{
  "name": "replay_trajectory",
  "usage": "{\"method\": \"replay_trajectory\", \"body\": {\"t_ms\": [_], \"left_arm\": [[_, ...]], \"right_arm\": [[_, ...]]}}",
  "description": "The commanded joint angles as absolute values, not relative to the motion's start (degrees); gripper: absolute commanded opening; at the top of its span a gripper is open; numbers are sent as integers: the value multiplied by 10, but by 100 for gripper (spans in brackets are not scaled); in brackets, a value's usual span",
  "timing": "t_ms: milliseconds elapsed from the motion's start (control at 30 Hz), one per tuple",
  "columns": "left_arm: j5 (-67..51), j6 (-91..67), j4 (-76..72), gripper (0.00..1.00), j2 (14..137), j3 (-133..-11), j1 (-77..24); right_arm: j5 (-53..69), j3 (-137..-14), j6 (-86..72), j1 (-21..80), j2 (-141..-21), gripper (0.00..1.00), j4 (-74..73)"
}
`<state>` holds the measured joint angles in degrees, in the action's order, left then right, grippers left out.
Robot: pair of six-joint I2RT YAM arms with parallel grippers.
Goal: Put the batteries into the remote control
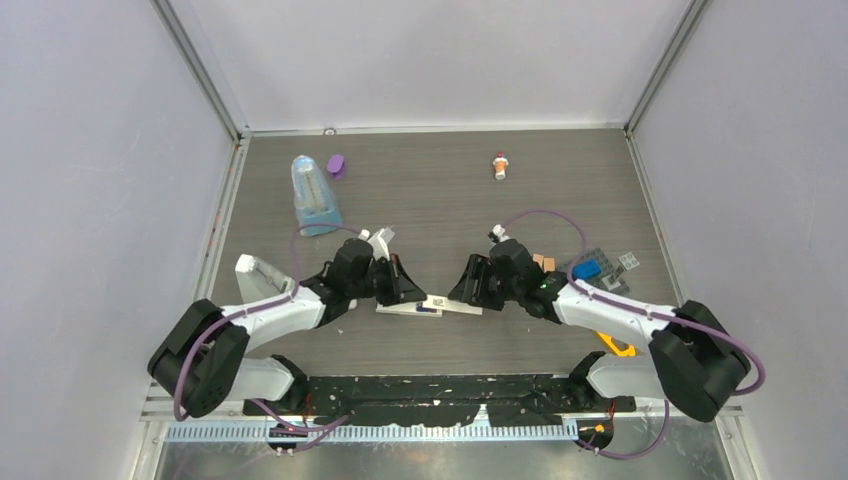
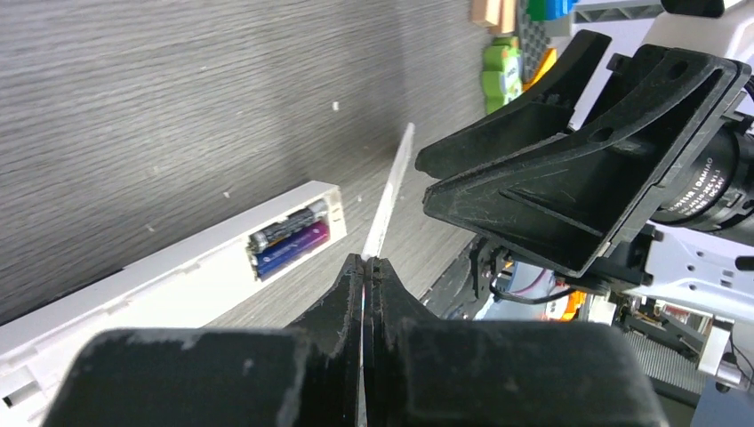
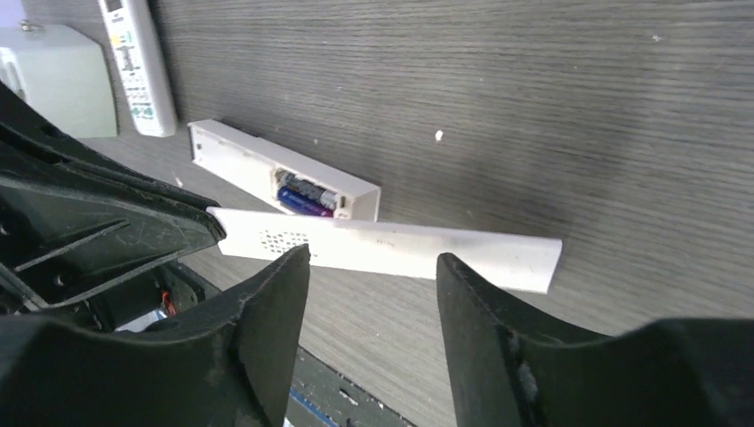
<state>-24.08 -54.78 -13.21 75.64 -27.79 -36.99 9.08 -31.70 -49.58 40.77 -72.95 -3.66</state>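
The remote control [image 3: 240, 151] lies face down near the front middle of the table, its battery bay open. Two batteries [image 2: 289, 242] lie side by side in the bay, one dark with a silvery tip and one purple. My left gripper [image 2: 366, 260] is shut on one end of the thin white battery cover [image 3: 400, 249], which shows edge-on in the left wrist view. The cover sticks out towards my right gripper [image 3: 369, 267], which is open, its fingertips [image 3: 289, 271] at the cover's near edge. From above, my left gripper is over the remote control [image 1: 405, 309] and my right one is just to the right of it.
A second white handset with rows of buttons [image 3: 133, 62] lies beside a pale block [image 3: 53, 80] to the left. At the back stand a clear blue container [image 1: 313, 195], a purple piece [image 1: 336, 165] and a red-and-white bottle [image 1: 500, 165]. Toy blocks on a grey plate [image 1: 600, 270] sit right.
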Motion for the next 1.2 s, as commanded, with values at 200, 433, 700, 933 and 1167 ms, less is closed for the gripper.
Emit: {"method": "replay_trajectory", "body": {"t_ms": [200, 433, 700, 933, 1167], "left_arm": [[-251, -447, -48, 0, 627, -323, -363], [-264, -436, 30, 0, 558, -344, -334], [-333, -461, 98, 0, 478, -368, -271], [-404, -480, 112, 0, 436, -377, -234], [-449, -485, 114, 0, 423, -389, -217]], "right_arm": [[47, -317, -441, 411, -584, 75, -54], [53, -294, -424, 410, -520, 82, -33], [77, -284, -426, 410, -451, 88, -6], [134, -282, -424, 410, -451, 88, 69], [182, -287, -414, 411, -454, 84, 106]]}}
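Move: The left hand already holds one end of the loose white battery cover; the cover's middle is about 6 cm to its right and 1 cm lower. The open remote with its batteries lies some 3 cm left of that hand, 1 cm ahead and 7 below; a second remote lies 16 cm left and 6 ahead. From the right hand, the cover's middle is straight below by about 1 cm, the open remote 9 cm left, 1 ahead and 5 below. Both hands rise about 15 cm from the remote, left drifting left with the cover, right opening wider beside it. ##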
